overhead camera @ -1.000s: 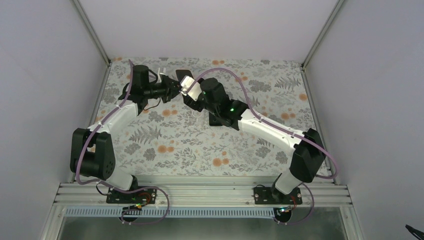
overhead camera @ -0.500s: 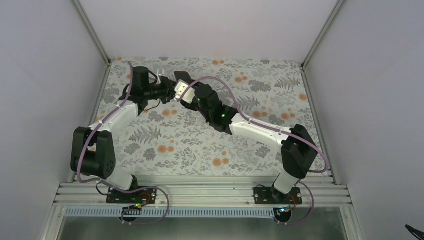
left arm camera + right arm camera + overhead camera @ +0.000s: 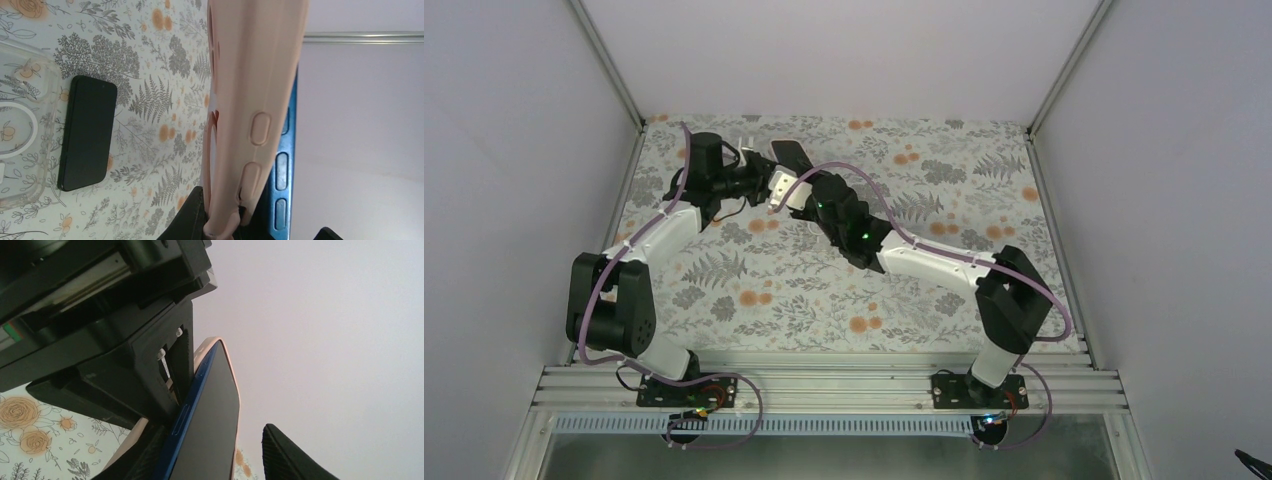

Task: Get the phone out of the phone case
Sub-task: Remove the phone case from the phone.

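My left gripper (image 3: 222, 220) holds a pink phone case (image 3: 250, 100) upright above the table and is shut on the case's lower end. A blue phone (image 3: 282, 165) stands along the case's open side, its edge lifted clear of the case wall. In the right wrist view the phone (image 3: 210, 430) sits between the jaws of my right gripper (image 3: 215, 460). One finger is close behind the phone. The other finger (image 3: 290, 455) stands apart from the screen with a gap. In the top view the left gripper (image 3: 759, 180) and the right gripper (image 3: 789, 195) meet at the case (image 3: 777, 187).
A black phone (image 3: 87, 132) lies flat on the floral tablecloth (image 3: 160, 100), beside a clear case (image 3: 22, 125) with a white ring. In the top view the black phone (image 3: 789, 152) lies hidden under the right arm. White walls enclose the table.
My right arm has swung left towards the left gripper, and its jaws have narrowed around the phone. The left arm has kept its place, still holding the case.
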You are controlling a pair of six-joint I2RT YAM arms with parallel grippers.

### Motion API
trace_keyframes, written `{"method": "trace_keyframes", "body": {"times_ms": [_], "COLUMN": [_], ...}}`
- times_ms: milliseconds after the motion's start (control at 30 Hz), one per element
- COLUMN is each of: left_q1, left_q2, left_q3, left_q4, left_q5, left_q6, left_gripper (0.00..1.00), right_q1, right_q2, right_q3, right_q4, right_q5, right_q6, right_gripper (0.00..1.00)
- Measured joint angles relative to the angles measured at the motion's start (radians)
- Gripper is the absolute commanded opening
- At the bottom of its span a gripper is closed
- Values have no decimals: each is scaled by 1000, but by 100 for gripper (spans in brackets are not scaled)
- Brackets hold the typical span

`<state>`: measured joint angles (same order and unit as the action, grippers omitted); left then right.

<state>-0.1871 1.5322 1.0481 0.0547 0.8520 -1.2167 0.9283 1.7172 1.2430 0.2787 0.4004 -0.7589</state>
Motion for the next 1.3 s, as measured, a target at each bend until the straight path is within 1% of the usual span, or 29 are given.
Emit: {"method": "trace_keyframes", "body": {"times_ms": [67,200,267,400,467,667,900,1167,1300], "left_q1": [0,0,-2,-3,-3,-5,-6,-13,-10], "left_q2": [1,1,1,1,1,1,1,1,2], "left_q3": [0,1,1,1,2,3,17,27,30], "left_q4": [0,1,4,5,3,-14,-50,-106,-142], "left_q5": [-5,-8,-11,-18,-22,-31,-31,-2,-10], "left_q6": [0,1,2,4,4,1,13,97,136], "left_gripper": [2,2,2,2,2,2,2,2,2], "right_q1": [-2,-5,-6,-7,-8,-24,-56,-101,-121], "right_q2": [3,7,11,21,24,24,23,-29,-61], "right_q3": [5,15,26,49,60,92,174,198,210], "right_q4": [-5,-26,-47,-86,-101,-162,-318,-436,-457], "right_q5": [-1,-15,-22,-29,-31,-56,-151,-242,-238], "right_q6": [1,1,7,8,10,14,117,211,245], "right_gripper": [38,23,20,8,4,4,4,4,4]}}
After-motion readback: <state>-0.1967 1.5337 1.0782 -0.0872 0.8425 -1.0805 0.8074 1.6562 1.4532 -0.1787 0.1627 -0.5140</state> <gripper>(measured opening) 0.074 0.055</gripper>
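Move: The phone, half pried out of the pink case, lies in front of the right hand, its middle about 5 cm ahead, 3 cm left and 1 cm below; the pink case is just beneath the phone, 2 cm below the hand. From the left hand, still gripping the case's edge, the phone is about 4 cm ahead, 3 cm right and 2 cm up. On the table some 25 cm below the right hand lie the black phone, 5 cm ahead and 11 cm right, and the clear case, 6 cm ahead and 2 cm right. The right fingers, already straddling the phone's raised near edge, close from about half open and pinch the phone. The right hand then tips down roughly 15 degrees and draws right and up, each about 3 cm, away from the pink case. The left hand keeps its pinch on the case's edge, staying almost in place and sinking about 1 cm. ##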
